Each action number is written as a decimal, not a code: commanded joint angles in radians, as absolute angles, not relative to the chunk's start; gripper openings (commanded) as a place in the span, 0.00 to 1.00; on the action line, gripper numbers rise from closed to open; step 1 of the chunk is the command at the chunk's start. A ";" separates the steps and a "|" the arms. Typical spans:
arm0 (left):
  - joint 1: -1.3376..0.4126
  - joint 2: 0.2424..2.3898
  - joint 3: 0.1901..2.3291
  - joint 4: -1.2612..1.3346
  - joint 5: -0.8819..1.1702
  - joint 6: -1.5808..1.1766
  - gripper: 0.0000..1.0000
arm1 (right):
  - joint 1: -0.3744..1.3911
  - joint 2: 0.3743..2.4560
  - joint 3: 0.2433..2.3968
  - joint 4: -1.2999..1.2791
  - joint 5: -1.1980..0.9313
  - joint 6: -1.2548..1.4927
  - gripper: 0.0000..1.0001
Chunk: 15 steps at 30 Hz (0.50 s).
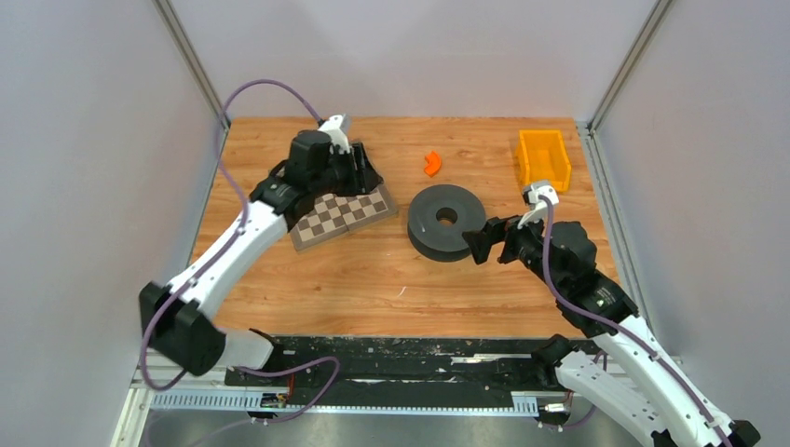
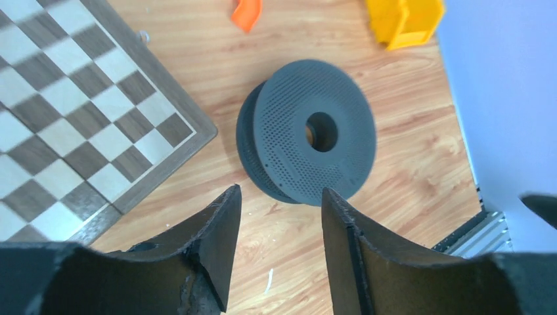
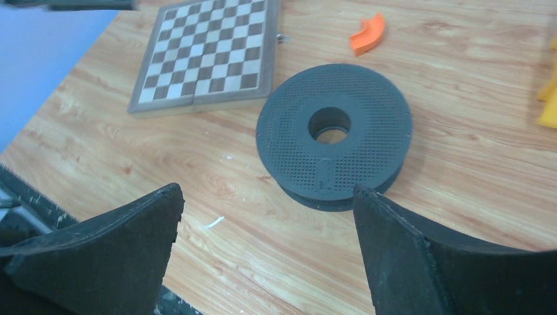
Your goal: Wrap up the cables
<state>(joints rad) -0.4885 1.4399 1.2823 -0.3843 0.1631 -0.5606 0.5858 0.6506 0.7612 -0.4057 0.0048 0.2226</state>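
Observation:
A thin dark red wire shows in the top external view. A dark grey perforated spool point(image 1: 446, 222) lies flat at the table's middle; it also shows in the left wrist view point(image 2: 309, 134) and the right wrist view point(image 3: 334, 134). My left gripper point(image 1: 365, 173) hovers over the chessboard, left of the spool, open and empty point(image 2: 279, 191). My right gripper point(image 1: 479, 244) is above the spool's near right rim, open wide and empty point(image 3: 268, 190); its right fingertip point(image 3: 368, 197) sits well above the rim.
A folded chessboard point(image 1: 342, 216) lies left of the spool. An orange curved piece point(image 1: 432, 163) lies behind the spool. A yellow bin point(image 1: 544, 158) stands at the back right. A small white fleck point(image 1: 403, 291) lies near the front. Walls enclose the table on both sides.

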 commanded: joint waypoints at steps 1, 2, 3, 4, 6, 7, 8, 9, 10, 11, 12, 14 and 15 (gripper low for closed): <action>-0.487 1.214 1.214 -0.423 0.119 -0.447 0.61 | 0.584 0.616 0.819 -0.474 0.191 0.306 1.00; -0.486 1.139 1.200 -0.423 0.119 -0.431 0.75 | 0.585 0.608 0.815 -0.474 0.215 0.313 1.00; -0.487 1.101 1.174 -0.421 0.120 -0.421 0.87 | 0.585 0.599 0.806 -0.469 0.239 0.321 1.00; -0.487 1.029 1.161 -0.419 0.131 -0.401 0.97 | 0.584 0.592 0.793 -0.463 0.270 0.339 1.00; -0.487 0.935 1.125 -0.415 0.153 -0.375 1.00 | 0.584 0.577 0.789 -0.459 0.297 0.359 1.00; -0.487 0.879 1.103 -0.414 0.161 -0.368 1.00 | 0.585 0.569 0.792 -0.458 0.291 0.360 1.00; -0.486 0.853 1.091 -0.412 0.174 -0.356 1.00 | 0.584 0.561 0.795 -0.456 0.287 0.366 1.00; -0.487 0.800 1.064 -0.408 0.178 -0.353 1.00 | 0.584 0.553 0.797 -0.456 0.286 0.374 1.00; -0.487 0.776 1.033 -0.406 0.182 -0.345 1.00 | 0.584 0.543 0.798 -0.453 0.284 0.386 1.00; -0.488 0.728 1.020 -0.403 0.182 -0.339 1.00 | 0.585 0.534 0.797 -0.448 0.279 0.389 1.00; -0.488 0.705 0.986 -0.397 0.180 -0.321 1.00 | 0.585 0.526 0.791 -0.439 0.270 0.384 1.00; -0.488 0.651 0.929 -0.381 0.165 -0.274 1.00 | 0.584 0.510 0.767 -0.405 0.251 0.357 1.00; -0.487 0.628 0.912 -0.377 0.154 -0.259 1.00 | 0.584 0.501 0.756 -0.389 0.250 0.348 1.00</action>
<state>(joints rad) -0.4885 0.6788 0.9920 -0.3988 0.1677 -0.3607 0.5858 0.5323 0.7776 -0.4530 0.2489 0.3496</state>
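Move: The spool lies flat, about 2 cm ahead, 17 cm right and 20 cm below the left hand; from the right hand it is some 15 cm ahead, 9 cm left and 21 cm below. The chessboard sits roughly 12 cm ahead and 7 cm left of the left hand. The orange piece is about 17 cm beyond the spool, and the yellow bin about 33 cm ahead and 14 cm right of the right hand. Left hand draws back 14 cm, up and left from the spool, opening wide; right hand eases 5 cm right. ##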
